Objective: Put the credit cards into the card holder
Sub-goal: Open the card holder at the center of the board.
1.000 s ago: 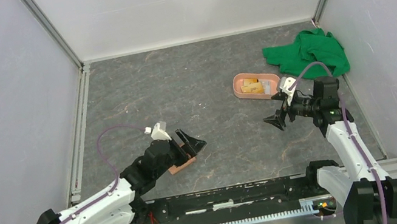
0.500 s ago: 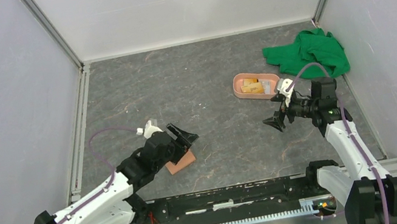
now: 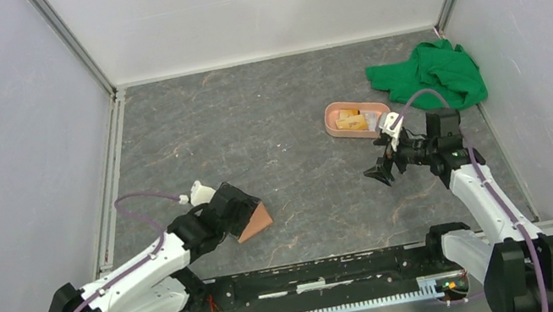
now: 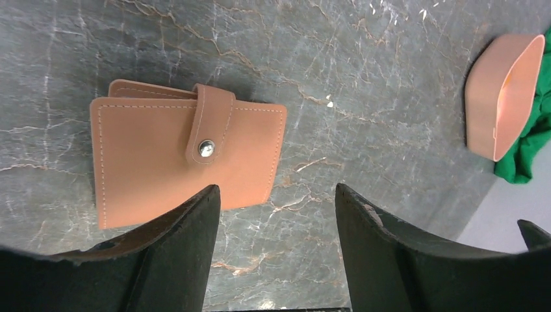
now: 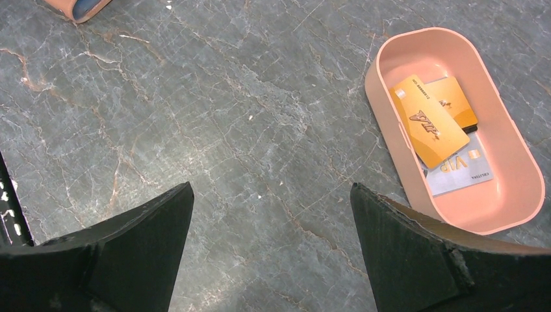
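The card holder (image 4: 185,159) is a tan wallet lying flat and snapped shut at the near left of the table (image 3: 257,223). My left gripper (image 4: 276,192) hovers just beside it, open, with only bare table between its fingers. One fingertip (image 4: 205,201) overlaps the wallet's near edge in the left wrist view. The credit cards, two orange (image 5: 429,120) and one grey-white (image 5: 461,170), lie in a pink oval tray (image 5: 390,58). My right gripper (image 5: 269,188) stands open over bare table in front of the tray, holding nothing.
The pink tray (image 3: 334,122) sits at the right rear of the table. A crumpled green cloth (image 3: 430,73) lies behind it in the far right corner. White walls enclose the table on three sides.
My left arm has drawn back toward the near left and its jaws have narrowed. The wallet has stayed on the table. My right gripper has barely moved.
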`<state>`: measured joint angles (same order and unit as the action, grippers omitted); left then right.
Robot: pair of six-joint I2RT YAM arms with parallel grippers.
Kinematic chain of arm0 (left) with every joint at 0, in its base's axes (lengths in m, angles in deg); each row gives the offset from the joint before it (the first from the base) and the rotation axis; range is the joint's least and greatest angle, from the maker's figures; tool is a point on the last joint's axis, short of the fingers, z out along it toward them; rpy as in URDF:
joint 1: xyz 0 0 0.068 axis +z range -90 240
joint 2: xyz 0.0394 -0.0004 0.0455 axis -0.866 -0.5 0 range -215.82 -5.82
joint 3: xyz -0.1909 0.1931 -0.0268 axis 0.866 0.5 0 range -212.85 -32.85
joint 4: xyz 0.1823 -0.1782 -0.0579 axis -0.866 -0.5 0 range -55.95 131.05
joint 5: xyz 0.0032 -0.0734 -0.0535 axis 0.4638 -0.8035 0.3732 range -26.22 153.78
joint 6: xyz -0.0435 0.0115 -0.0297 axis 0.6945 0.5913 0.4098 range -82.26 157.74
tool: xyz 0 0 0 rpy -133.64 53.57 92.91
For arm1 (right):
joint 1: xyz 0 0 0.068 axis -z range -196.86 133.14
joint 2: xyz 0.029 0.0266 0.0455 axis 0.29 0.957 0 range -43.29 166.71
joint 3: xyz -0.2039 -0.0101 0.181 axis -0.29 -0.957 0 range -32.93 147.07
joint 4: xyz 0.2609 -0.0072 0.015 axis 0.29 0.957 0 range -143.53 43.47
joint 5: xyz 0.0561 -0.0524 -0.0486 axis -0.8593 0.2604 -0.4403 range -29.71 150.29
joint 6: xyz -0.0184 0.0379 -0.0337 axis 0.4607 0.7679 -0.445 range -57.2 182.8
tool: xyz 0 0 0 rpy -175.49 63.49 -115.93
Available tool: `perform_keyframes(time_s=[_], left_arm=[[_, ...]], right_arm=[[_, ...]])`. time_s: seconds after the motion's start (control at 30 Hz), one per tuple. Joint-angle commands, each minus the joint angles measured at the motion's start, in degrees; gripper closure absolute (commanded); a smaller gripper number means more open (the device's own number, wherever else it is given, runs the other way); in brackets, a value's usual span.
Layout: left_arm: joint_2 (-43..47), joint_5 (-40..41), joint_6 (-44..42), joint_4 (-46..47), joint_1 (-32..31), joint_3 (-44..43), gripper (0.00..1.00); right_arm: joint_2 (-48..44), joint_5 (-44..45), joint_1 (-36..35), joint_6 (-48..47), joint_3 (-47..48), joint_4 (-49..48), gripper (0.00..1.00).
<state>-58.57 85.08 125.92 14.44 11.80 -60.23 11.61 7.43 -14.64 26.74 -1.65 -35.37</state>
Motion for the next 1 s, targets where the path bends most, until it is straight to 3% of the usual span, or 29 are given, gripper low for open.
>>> perform_keyframes(time_s=[0.0, 0.2, 0.33, 0.4, 0.47, 0.6, 0.83, 0.97], left_arm=[[-1.35, 4.87, -0.95, -6.09, -0.65, -5.40, 0.29], [-3.84, 4.00, -3.32, -13.85, -3.92, -8.52, 0.37], [-7.41, 5.21, -6.62, -12.13, -6.28, -9.52, 0.41], [-12.39, 6.01, -15.91, -9.33, -6.35, -12.36, 0.46], [-19.08, 9.13, -18.99, -14.77, -6.34, -19.77, 0.45], [-30.42, 12.58, -17.33, -25.55, -6.57, -30.89, 0.42], [-47.14, 15.85, -16.75, -38.84, -9.30, -41.69, 0.45], [-51.41, 15.87, -17.18, -39.75, -10.01, -43.43, 0.50]], right_arm=[[0.40, 1.09, -0.70, -1.15, 2.20, -0.35, 0.02], [0.73, 1.71, -1.17, -1.35, 2.37, -0.22, 0.02], [0.72, 1.97, -1.63, -1.42, 2.37, -0.14, 0.02], [0.79, 2.15, -1.82, -1.52, 2.37, -0.21, 0.02], [1.09, 2.32, -1.88, -1.57, 2.42, -0.07, 0.02], [0.93, 2.75, -1.87, -1.79, 2.37, -0.03, 0.02], [0.66, 3.50, -1.87, -1.92, 2.37, -0.11, 0.02], [0.73, 3.97, -3.67, -2.10, 2.37, -0.03, 0.02]])
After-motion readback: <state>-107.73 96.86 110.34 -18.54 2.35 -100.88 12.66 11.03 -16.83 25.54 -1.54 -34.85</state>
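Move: The closed card holder lies almost under the left hand: its middle is about 2 cm to the left, level with it fore and aft, some 6 cm below. The pink box with the cards stands far off, roughly 20 cm ahead of the left hand and 28 cm to its right. From the idle right hand the card holder is about 31 cm to the left, 6 cm back and 12 cm below. The left hand first eases back about 2 cm over the card holder with a small rise and dip, then swings forward and to the right some 4 cm before sinking about 4 cm towards the holder's right-hand end. Meanwhile the wrist rolls some 50 degrees, its left side rising, so that the fingers come to point down and leftward, and they close partway, still apart; no grip on the leather can be seen. ##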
